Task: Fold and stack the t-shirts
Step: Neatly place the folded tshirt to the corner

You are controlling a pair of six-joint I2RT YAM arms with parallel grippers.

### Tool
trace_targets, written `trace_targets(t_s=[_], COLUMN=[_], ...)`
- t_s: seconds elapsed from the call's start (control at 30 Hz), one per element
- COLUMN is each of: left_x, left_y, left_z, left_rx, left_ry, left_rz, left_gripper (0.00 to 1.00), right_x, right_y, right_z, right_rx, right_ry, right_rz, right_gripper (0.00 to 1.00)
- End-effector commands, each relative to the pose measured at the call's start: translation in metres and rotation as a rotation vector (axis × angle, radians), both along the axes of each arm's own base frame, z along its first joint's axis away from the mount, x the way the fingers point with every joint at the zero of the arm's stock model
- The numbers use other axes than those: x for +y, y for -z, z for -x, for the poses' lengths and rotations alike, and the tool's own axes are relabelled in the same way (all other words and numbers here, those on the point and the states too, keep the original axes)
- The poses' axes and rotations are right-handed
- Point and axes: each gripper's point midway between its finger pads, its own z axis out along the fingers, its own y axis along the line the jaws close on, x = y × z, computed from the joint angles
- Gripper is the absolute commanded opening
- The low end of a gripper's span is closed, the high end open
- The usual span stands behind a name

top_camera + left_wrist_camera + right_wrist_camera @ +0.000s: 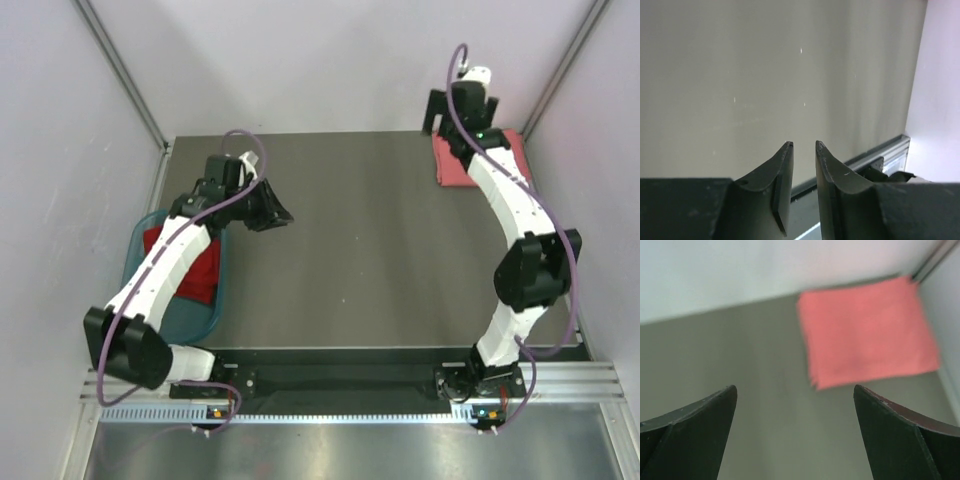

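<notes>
A light salmon-pink t-shirt (450, 166) lies folded into a flat rectangle at the table's back right corner. It also shows in the right wrist view (867, 332). My right gripper (462, 112) (795, 387) hovers above its left side, wide open and empty. A deep red t-shirt (200, 275) lies crumpled in the teal basket (135, 250) at the left. My left gripper (280, 213) (804, 144) is raised over the table to the right of the basket. Its jaws stand a narrow gap apart and hold nothing.
White walls enclose the table at the back and on both sides. A metal rail (880, 155) runs along the table edge in the left wrist view. The dark tabletop (360, 250) stretches between the two arms.
</notes>
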Motion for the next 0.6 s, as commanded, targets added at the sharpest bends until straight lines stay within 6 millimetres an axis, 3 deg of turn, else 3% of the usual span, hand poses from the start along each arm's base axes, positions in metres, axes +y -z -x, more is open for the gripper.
trace_targets(t_s=[0.0, 0.03, 0.07, 0.2, 0.23, 0.3, 0.33, 0.37, 0.43, 0.47, 0.53, 0.57], left_x=[0.004, 0.006, 0.009, 0.016, 0.017, 0.022, 0.021, 0.023, 0.026, 0.026, 0.028, 0.030], left_y=[0.008, 0.010, 0.020, 0.022, 0.024, 0.033, 0.034, 0.048, 0.048, 0.047, 0.054, 0.062], left_z=[0.019, 0.023, 0.030, 0.052, 0.055, 0.069, 0.071, 0.079, 0.088, 0.089, 0.099, 0.103], left_rx=[0.006, 0.006, 0.025, -0.005, -0.014, -0.010, -0.026, 0.003, -0.022, -0.025, -0.036, -0.014], left_ry=[-0.044, -0.050, -0.058, -0.077, -0.078, -0.094, -0.096, -0.109, -0.129, -0.151, -0.166, -0.186], left_rz=[0.040, 0.041, 0.035, 0.051, 0.055, 0.066, 0.080, 0.087, 0.111, 0.140, 0.166, 0.166], left_gripper=[0.30, 0.31, 0.32, 0.37, 0.43, 0.48, 0.48, 0.50, 0.53, 0.54, 0.60, 0.61], right_x=[0.029, 0.047, 0.051, 0.084, 0.084, 0.090, 0.089, 0.089, 0.087, 0.086, 0.086, 0.089], right_y=[0.034, 0.042, 0.059, 0.100, 0.123, 0.130, 0.148, 0.148, 0.165, 0.161, 0.176, 0.173], right_z=[0.058, 0.072, 0.098, 0.165, 0.184, 0.208, 0.225, 0.235, 0.258, 0.265, 0.285, 0.293], right_rx=[0.123, 0.147, 0.198, 0.299, 0.355, 0.372, 0.425, 0.423, 0.474, 0.457, 0.496, 0.489], right_ry=[-0.024, -0.068, -0.079, -0.121, -0.122, -0.124, -0.129, -0.140, -0.138, -0.150, -0.191, -0.234], right_rz=[-0.128, -0.151, -0.167, -0.250, -0.241, -0.260, -0.251, -0.259, -0.258, -0.272, -0.276, -0.293], right_gripper=[1.00, 1.00, 1.00, 1.00, 1.00, 1.00, 1.00, 1.00, 1.00, 1.00, 1.00, 1.00])
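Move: Above the table in front of the far right corner, the right hand is empty; the folded t-shirt it has left lies about 8 cm ahead, 14 cm to its right and 21 cm below. The table's far right corner is some 18 cm ahead and 26 cm right of that hand. From the left hand, the folded t-shirt is about 29 cm ahead and 67 cm to the right, while the basket stands roughly 33 cm left and 13 cm back. Backing away from the folded t-shirt, the right hand sweeps quickly some 27 cm back over bare table while sinking about 18 cm and drifting left, its wide-open fingers tipping down by about 30 degrees. The left hand also draws back and down, edging left past bare table while its fingers open further; neither touches anything. ##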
